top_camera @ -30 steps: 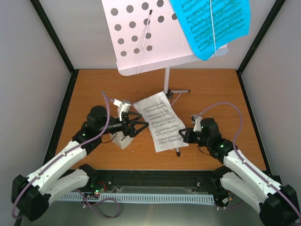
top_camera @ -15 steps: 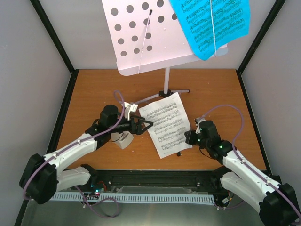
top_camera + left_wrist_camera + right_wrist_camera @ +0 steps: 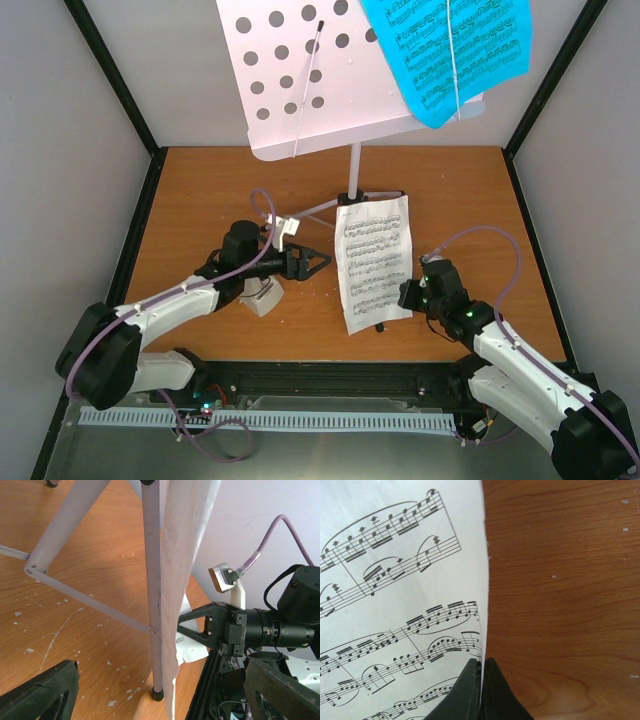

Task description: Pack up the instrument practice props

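The white perforated music stand (image 3: 300,80) rises at the back on thin tripod legs (image 3: 151,580). A blue sheet-music page (image 3: 450,50) rests on its right side. A white sheet-music page (image 3: 375,262) stands curved over the front leg, and my right gripper (image 3: 408,293) is shut on its right edge (image 3: 481,680). My left gripper (image 3: 322,263) is open just left of that page. In its wrist view the leg and the page's edge (image 3: 185,555) lie between its wide-spread fingers (image 3: 45,692). The white metronome (image 3: 265,297) sits under my left forearm.
The wooden table (image 3: 200,190) is boxed in by grey walls with black corner posts (image 3: 110,75). A black rail and a white cable tray (image 3: 300,420) run along the near edge. The stand's black-tipped foot (image 3: 379,326) pokes out below the white page.
My right gripper has swung the white page from lying slanted to standing more upright. My left arm has reached forward and right toward the page and the stand's leg.
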`<state>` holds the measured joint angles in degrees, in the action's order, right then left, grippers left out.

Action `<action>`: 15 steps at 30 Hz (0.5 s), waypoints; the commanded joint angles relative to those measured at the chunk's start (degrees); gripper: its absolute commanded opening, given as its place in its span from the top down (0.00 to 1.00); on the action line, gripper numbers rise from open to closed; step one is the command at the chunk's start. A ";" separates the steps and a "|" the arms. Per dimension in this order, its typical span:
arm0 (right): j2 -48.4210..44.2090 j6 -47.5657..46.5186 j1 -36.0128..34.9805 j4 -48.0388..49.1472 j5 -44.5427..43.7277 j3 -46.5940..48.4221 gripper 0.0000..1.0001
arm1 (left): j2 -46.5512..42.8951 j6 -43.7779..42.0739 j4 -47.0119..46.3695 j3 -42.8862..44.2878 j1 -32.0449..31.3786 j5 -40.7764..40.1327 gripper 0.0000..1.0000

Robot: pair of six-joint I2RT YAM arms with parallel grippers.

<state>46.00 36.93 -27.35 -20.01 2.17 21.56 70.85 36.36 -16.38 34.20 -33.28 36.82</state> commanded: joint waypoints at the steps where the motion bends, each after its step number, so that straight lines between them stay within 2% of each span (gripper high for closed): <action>1: -1.23 1.34 0.14 1.25 0.46 -1.12 0.97 | 3.22 3.04 -8.41 1.52 -0.29 3.26 0.12; 7: -1.76 1.53 0.16 1.81 1.28 -1.15 0.97 | 8.98 3.22 -11.35 5.06 -2.72 4.30 0.15; 10: -2.03 1.34 0.13 1.84 1.46 -1.01 0.97 | 12.43 2.51 -11.14 7.73 -4.85 3.77 0.20; 15: -3.34 2.00 0.12 1.76 1.84 -0.91 0.97 | 16.38 2.76 -10.20 10.26 -6.09 1.33 0.42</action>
<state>44.14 37.82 -27.35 -19.49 3.68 20.82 85.30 38.98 -24.69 41.32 -38.48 39.40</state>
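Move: The music sheet's left edge is nearly level with the left hand, about 4 cm to its right and straight across from its open fingers. The tripod hub is some 17 cm ahead, 8 cm right and 10 cm lower; the metronome lies roughly 7 cm back, 17 cm left and 15 cm below. From the right hand, already pinching the sheet's near right edge, that left edge is about 10 cm ahead, 16 cm left and 7 cm higher. Bring the left gripper about 5 cm to the right, sinking only slightly, so its fingers come around the sheet's left edge; swing the wrist some 5 to 10 degrees clockwise on the way. Start closing the fingers from nearly wide open, to about two-thirds open, while the right gripper stays put and keeps its pinch on the near right edge. ##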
